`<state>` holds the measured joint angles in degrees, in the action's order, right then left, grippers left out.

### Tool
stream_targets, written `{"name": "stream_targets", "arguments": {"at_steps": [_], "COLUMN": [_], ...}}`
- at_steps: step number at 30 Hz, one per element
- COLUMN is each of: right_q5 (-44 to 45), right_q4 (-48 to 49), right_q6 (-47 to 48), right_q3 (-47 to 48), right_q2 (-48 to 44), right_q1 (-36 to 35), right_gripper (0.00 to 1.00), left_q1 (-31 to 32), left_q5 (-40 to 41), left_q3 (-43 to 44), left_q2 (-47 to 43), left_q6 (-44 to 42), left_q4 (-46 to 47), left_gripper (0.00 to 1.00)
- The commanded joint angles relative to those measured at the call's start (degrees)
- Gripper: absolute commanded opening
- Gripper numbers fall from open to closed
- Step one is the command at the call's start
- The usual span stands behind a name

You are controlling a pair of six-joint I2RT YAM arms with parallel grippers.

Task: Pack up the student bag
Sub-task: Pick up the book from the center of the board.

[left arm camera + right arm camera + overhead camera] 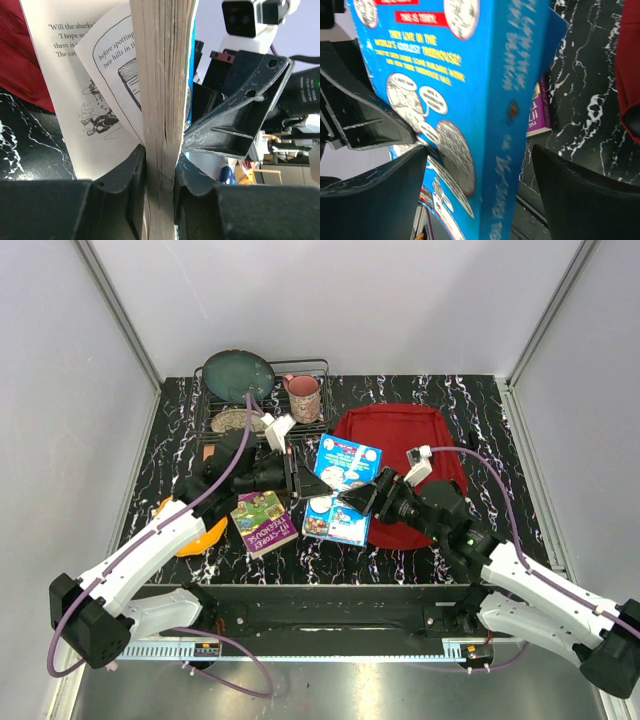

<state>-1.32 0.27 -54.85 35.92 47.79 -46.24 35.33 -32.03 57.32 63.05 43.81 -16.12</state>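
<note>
The student bag (405, 445), dark red, lies flat on the right of the table; its edge also shows in the wrist views (20, 50) (627, 75). My left gripper (303, 478) (160, 170) is shut on the page edge of a blue paperback book (348, 462) (162, 75), held on edge above the table with some pages fanning out. My right gripper (362, 500) (480, 170) is open, its fingers (590, 195) straddling the blue book's spine (510, 100) with a gap on the right side.
A purple book (263, 522) (540, 112) lies on the table near the front. An orange object (200, 537) sits under the left arm. A wire rack (310, 368) at the back holds a green plate (238, 375) and a pink mug (304, 397).
</note>
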Motion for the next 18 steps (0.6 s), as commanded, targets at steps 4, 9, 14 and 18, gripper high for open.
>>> {"name": "stream_targets", "arguments": {"at_steps": [4,9,14,18], "right_q5": [-3.9,-2.7,-2.5,-1.9], "right_q4": [11.7,11.9,9.1,8.4], "right_q6": [-1.4,-2.2,-2.3,-2.9], "right_q3": [-1.0,-2.9,-3.1,-5.0], "right_q2": [0.4,-2.2,-4.2,-6.5], "right_q1": [-0.3,-0.2,-0.2,-0.2], "right_gripper": [0.58,0.14,0.00,0.00], "left_q1": [-0.2,-0.1,-0.1,-0.1], "left_q5": [-6.4,-4.5,6.8,13.7], "left_q3": [-1.9,-1.8,-1.0,-0.1], "left_q2": [-2.2,-2.1,-4.8,-7.2], "left_q6": [2.2,1.5,-1.4,-4.3], "left_q4": [11.6,9.4,2.3,-2.3], "left_gripper": [0.00,0.33,0.96,0.99]}}
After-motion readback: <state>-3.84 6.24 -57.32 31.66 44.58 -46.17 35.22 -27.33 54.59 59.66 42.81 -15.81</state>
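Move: The blue book is held up between the hands, its middle some 4 cm to the left hand's right and about 3 cm to the right hand's left, roughly level with both. From the right hand, the red bag lies about 16 cm ahead, 15 to the right and 18 below. The purple book is 4 cm ahead, 20 to the left and 21 below. The right hand shuts on the book's spine, rising some 2 cm, before the left opens off the page edge. ##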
